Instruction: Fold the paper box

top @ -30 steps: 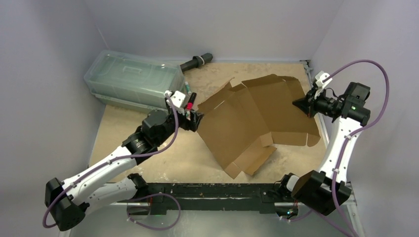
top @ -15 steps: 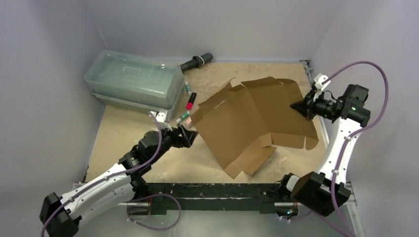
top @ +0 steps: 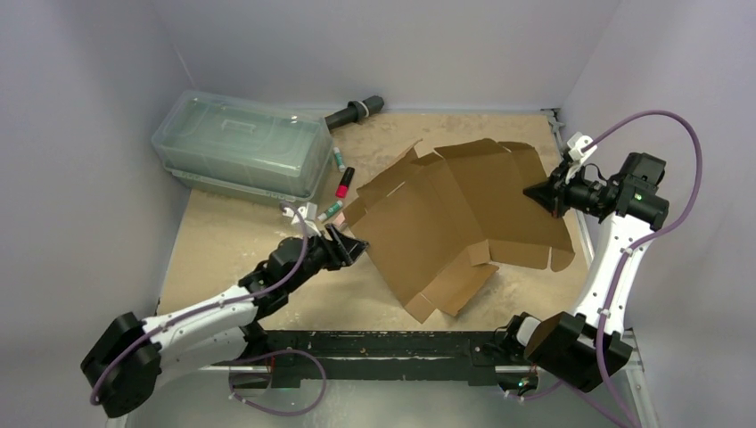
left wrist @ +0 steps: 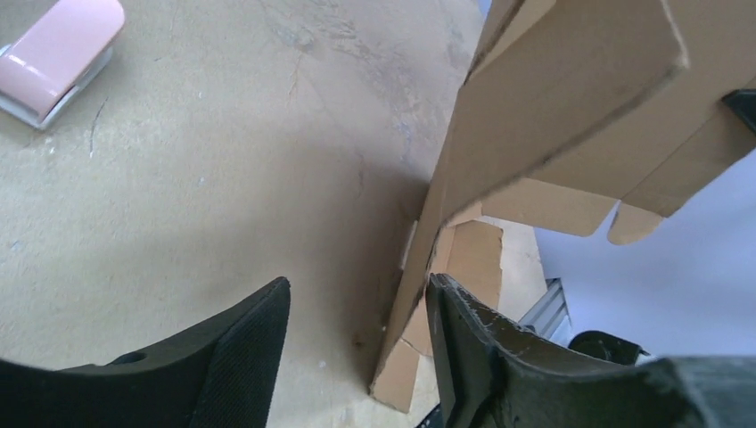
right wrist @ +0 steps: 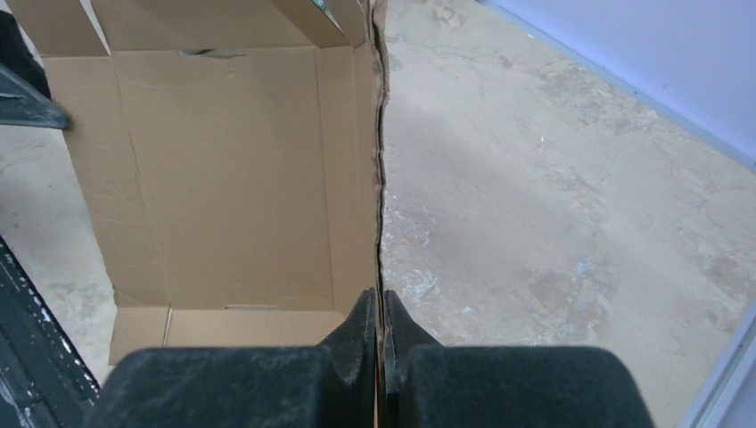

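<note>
The paper box [top: 455, 214] is a brown cardboard die-cut sheet, partly raised and unfolded, in the middle and right of the table. My right gripper [top: 538, 193] is shut on its right edge; the right wrist view shows the edge [right wrist: 379, 178] pinched between the fingers [right wrist: 360, 323]. My left gripper [top: 354, 245] is open and low at the sheet's left edge. In the left wrist view the raised cardboard edge [left wrist: 428, 267] stands between the two spread fingers [left wrist: 241, 348], close to the right one, with no clear contact.
A clear greenish lidded container [top: 241, 143] stands at the back left. Small markers [top: 342, 183] lie beside it, and a pink eraser-like item [left wrist: 58, 53] is near my left gripper. A black handle [top: 354, 112] lies at the back. Walls close in on the sides.
My left arm has pulled down from the sheet's upper left edge and moved toward the front, low to the table, up to the sheet's lower left edge. The right gripper has kept its hold.
</note>
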Robot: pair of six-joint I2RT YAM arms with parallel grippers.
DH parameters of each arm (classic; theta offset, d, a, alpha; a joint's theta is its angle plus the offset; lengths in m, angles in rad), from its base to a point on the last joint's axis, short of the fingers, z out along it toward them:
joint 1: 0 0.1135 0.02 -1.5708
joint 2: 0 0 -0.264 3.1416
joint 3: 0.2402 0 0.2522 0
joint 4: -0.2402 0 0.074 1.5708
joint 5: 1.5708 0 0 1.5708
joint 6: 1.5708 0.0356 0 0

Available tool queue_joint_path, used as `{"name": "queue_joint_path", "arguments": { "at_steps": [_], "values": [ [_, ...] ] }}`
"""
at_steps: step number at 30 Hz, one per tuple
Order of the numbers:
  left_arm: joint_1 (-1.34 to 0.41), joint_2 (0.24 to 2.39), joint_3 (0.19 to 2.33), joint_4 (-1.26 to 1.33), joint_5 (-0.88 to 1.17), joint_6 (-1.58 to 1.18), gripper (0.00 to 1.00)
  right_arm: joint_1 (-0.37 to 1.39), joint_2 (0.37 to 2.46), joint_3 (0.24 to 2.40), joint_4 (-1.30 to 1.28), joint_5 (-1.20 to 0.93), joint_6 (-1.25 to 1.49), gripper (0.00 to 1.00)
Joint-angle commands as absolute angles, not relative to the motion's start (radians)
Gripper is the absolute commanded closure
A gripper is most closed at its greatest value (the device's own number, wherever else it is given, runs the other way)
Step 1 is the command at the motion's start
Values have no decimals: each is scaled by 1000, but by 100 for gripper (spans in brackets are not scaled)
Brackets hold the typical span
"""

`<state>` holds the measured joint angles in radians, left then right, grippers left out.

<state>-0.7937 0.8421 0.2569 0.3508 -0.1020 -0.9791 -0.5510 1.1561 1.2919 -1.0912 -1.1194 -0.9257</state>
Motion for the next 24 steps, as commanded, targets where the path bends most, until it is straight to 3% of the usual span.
{"name": "queue_joint_path", "arguments": {
  "at_steps": [1,5,7,14,20,24],
  "values": [
    [-798,981,385,455,-117,-957,51,-555,1141,1339,-1077,-1189,-896,100],
    [-796,1081,495,375,-217,-859,91,-555,1141,1346,-1043,-1219,-862,100],
    [-796,1113,568,304,-284,-771,100,-555,1138,1344,-997,-1234,-818,100],
    [-795,1186,743,267,-400,-358,100,-555,1094,1176,-638,-1326,-549,100],
    [-796,1194,739,365,-412,-130,100,-554,987,866,-75,-1313,-242,100],
    [-796,1190,712,406,-417,-59,100,-554,950,772,47,-1320,-239,100]
  ]
}}
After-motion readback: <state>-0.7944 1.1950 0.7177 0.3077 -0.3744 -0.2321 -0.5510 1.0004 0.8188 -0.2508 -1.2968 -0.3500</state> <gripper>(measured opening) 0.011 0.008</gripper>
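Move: Just ahead of the left hand's open fingers is the box's raised left edge, about 4 cm forward, 2 cm right and nearly level. On the table some 12 cm below that hand lie the pink stapler, about 6 cm ahead and 5 cm left, and the red-and-black marker, 13 cm ahead and 3 cm left. From the right hand, already pinching the opposite panel, that left edge lies roughly 29 cm left, 5 cm back and 12 cm lower. Shutting its fingers early on the box's left edge, the left hand reaches forward and slightly right, then keeps the pinch while climbing, some 10 cm forward and 7 cm up overall, rolling about 45 degrees with its left side rising. The right hand keeps its pinch, lifts about 2 cm, then sinks 5 cm, rolling its left side up some 15 degrees and edging forward and left. ##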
